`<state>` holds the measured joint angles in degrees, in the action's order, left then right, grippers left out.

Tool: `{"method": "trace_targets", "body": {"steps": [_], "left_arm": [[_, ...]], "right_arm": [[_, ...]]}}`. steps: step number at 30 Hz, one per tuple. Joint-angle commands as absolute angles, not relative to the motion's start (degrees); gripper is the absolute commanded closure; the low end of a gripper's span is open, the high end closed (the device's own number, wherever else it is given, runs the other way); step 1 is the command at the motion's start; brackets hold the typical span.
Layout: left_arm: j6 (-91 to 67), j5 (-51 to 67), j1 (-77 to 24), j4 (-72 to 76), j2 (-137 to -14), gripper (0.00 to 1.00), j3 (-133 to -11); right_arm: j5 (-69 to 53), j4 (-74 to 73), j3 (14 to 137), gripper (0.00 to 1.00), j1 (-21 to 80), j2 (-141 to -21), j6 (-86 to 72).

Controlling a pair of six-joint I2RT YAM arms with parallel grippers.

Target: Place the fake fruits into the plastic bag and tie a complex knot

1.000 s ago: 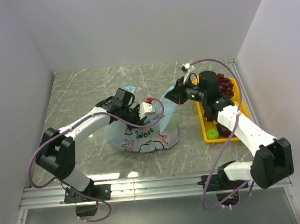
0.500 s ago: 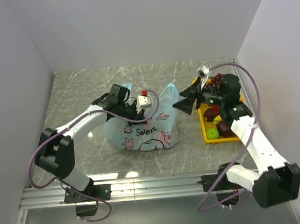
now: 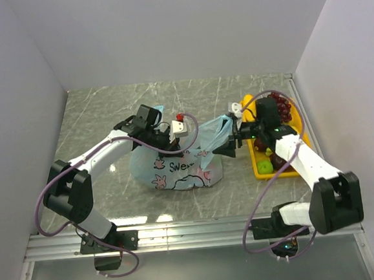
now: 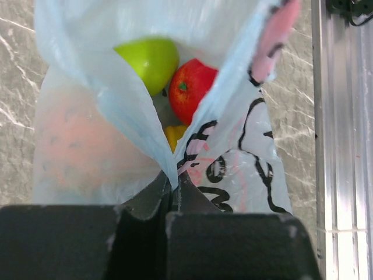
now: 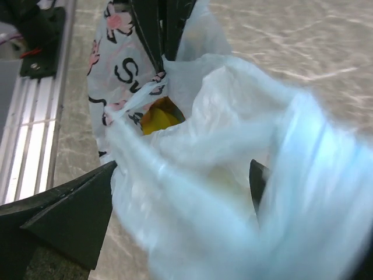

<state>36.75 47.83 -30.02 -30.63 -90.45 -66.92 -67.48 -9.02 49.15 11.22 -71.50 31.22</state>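
Observation:
The light-blue plastic bag (image 3: 179, 166) with pink cartoon print stands mid-table, its mouth open. My left gripper (image 3: 169, 141) is shut on the bag's left rim, the plastic pinched between its tips (image 4: 173, 184). Inside the bag lie fake fruits: a green apple (image 4: 148, 58), a red apple (image 4: 192, 87) and a yellow one (image 5: 157, 116). My right gripper (image 3: 225, 141) is open at the bag's right handle (image 3: 220, 127), and blurred plastic fills the gap between its jaws (image 5: 183, 169). No knot is in view, and the two handles stand apart.
A yellow tray (image 3: 253, 162) sits at the right, under my right arm. It holds dark red grapes (image 3: 281, 106), a green fruit (image 3: 265, 167) and other fruits. White walls close in the table on three sides, and a metal rail (image 3: 194, 233) runs along the near edge.
My right gripper opened, let go of the bag's right handle, drew back to the right, then returned low against that handle. The bag's right handle now leans to the right. The left gripper kept its hold.

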Motion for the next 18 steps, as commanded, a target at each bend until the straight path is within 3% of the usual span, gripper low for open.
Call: {"method": "trace_targets", "body": {"steps": [1, 7, 14, 15, 17, 18], "left_arm": [[40.07, 51.33, -29.97, -32.69, -89.56, 0.99, -70.57], [43.06, 51.68, -29.97, -35.77, -92.37, 1.0, -72.86], [46.14, 53.18, -31.11, -38.23, -93.87, 0.99, -73.48], [46.32, 52.91, -31.46, -38.06, -93.61, 1.0, -73.22], [45.88, 52.65, -31.46, -36.83, -92.73, 0.99, -72.07], [45.79, 52.56, -31.55, -36.65, -92.38, 0.99, -71.81]], "right_arm": [[-72.16, -5.55, 53.17, 0.02, 14.06, -74.44, 35.78], [-74.44, 2.0, 53.44, 0.01, 17.57, -78.57, 30.86], [-70.49, 26.0, 51.24, 0.01, 19.34, -81.12, 9.1], [-69.71, 26.45, 51.94, 0.05, 19.34, -82.34, 8.1], [-68.12, 24.8, 54.12, 0.21, 19.16, -83.49, 6.34], [-67.59, 23.22, 54.92, 0.41, 19.07, -84.02, 6.42]]}}
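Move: The bag's loose blue flap hangs just ahead of the right fingertips, about 4 cm to that gripper's left and a couple of centimetres below it, level with it fore and aft. The left gripper, pinching the bag, is some 17 cm to its left, 2 cm back and 6 cm lower. The yellow crate stands about 26 cm to its right, 1 cm ahead and 17 cm down. From the left gripper the flap is roughly 13 cm to the right, 2 cm ahead and 4 cm higher. Bring the open right gripper about 6 cm left into the loose flap, towards the left gripper, dipping a centimetre first and then rising nearly 3 cm, easing slightly forward late on. Turn it some 10 degrees counter-clockwise on the way, and only at the end start closing the fingers around the film, to about two thirds open. Keep the left gripper shut on the bag, nearly in place. ##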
